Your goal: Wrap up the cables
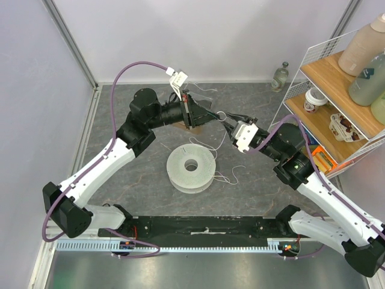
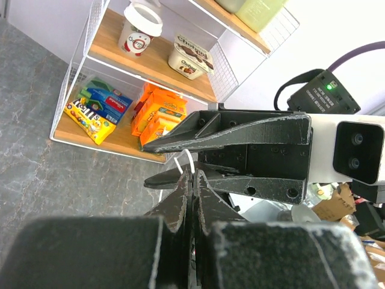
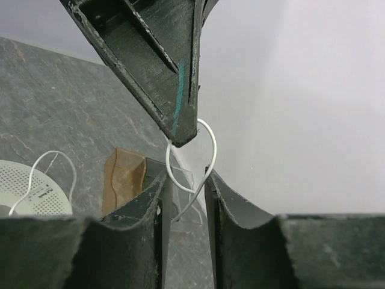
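Note:
The thin white cable (image 1: 225, 174) trails in loose curls from a white spool (image 1: 191, 167) at the table's middle. A small loop of it (image 1: 221, 115) hangs between the two grippers behind the spool. My left gripper (image 1: 212, 116) is shut on this cable; in the left wrist view the wire (image 2: 189, 159) rises from the closed tips (image 2: 194, 176). My right gripper (image 1: 229, 123) is open. In the right wrist view the loop (image 3: 207, 141) sits between its parted fingers (image 3: 150, 205), held from above by the left finger's tip. The right gripper's fingers (image 2: 240, 129) cross the left wrist view.
A brown clear packet (image 1: 192, 124) lies under the left gripper and shows in the right wrist view (image 3: 123, 177). A wire shelf (image 1: 313, 102) with bottles, cups and snack packs stands at the right. A glass bottle (image 1: 280, 76) stands at the back wall.

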You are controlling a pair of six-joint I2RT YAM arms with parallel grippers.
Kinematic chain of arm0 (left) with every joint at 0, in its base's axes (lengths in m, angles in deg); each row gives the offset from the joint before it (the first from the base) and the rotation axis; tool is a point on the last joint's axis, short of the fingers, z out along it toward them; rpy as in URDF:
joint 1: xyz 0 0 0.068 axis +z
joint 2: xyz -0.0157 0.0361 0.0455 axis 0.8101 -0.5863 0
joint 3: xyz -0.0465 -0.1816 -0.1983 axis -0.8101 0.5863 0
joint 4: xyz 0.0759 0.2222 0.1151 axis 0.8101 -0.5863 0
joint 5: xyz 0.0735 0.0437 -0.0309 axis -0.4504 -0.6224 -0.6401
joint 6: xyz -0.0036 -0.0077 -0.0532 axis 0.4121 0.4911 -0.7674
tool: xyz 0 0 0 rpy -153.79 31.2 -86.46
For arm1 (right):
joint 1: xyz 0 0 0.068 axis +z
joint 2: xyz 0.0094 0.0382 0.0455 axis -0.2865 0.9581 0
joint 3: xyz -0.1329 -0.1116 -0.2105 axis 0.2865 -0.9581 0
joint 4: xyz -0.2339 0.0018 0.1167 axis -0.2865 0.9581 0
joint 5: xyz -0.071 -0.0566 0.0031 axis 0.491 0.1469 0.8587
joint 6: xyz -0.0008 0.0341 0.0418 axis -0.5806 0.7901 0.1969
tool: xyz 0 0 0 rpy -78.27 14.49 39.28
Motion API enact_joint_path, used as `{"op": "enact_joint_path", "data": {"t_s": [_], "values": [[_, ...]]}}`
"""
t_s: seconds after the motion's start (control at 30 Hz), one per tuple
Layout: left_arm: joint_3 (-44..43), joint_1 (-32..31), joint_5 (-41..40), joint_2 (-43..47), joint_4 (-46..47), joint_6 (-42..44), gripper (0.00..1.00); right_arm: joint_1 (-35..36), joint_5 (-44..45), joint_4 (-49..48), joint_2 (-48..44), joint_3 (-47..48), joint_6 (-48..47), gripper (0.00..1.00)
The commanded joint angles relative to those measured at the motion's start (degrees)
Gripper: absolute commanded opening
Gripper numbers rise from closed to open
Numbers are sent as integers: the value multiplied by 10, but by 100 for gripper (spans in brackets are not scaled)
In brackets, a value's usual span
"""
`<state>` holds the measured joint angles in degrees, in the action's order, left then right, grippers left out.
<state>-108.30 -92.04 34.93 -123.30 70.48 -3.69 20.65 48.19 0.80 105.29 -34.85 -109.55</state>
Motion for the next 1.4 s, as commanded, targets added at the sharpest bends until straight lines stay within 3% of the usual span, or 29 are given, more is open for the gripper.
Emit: {"op": "enact_joint_path", "data": {"t_s": [0.0,0.17,0.2,0.43,0.57,0.67,0.8,1.0,1.1,1.17,1.23,1.37], "values": [[9,12,16,5,51,-54,2,3,17,-34,-19,-11,3,30],[19,14,29,6,73,-69,2,3,31,-41,-18,-10,15,2],[21,14,31,6,76,-69,2,3,36,-42,-16,-8,21,0],[40,23,37,16,73,-63,2,3,30,-33,-17,-3,33,0],[54,51,49,25,74,-62,20,3,19,25,-11,18,40,0],[58,78,62,34,51,-34,39,3,15,119,-5,48,37,0],[75,97,95,57,24,22,54,3,16,229,2,86,37,0],[87,98,137,60,1,80,54,3,-15,290,-6,94,51,0],[45,97,133,42,-126,164,56,3,-15,332,3,105,58,0],[8,109,130,25,-245,235,66,3,-15,360,3,107,68,0],[-3,138,152,17,-352,285,76,3,-16,379,-9,91,88,0],[16,242,204,-16,-462,362,82,3,8,404,-37,50,120,0]]}}
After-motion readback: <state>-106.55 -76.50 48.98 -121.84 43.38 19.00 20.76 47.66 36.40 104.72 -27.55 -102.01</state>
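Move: Just past the right hand's half-open fingertips lies the neck of the cable loop, about 1 cm ahead and 1 cm left, at their height. The loop itself is some 2 cm right of the left hand, level fore and aft and about 1 cm lower. From the left hand, the white reel lies roughly 37 cm below, 9 cm left and 1 cm ahead, with the brown box about 23 cm farther out than the reel. Closing fully on the neck of the loop while staying almost in place, the right hand takes the cable; only then does the left open wide, let go and draw off left, then sink towards the reel, about 8 cm left and 9 cm down. The right keeps its pinch and lowers some 9 cm, drawing back 4 cm, with its fingers tipping down nearly 30 degrees. ##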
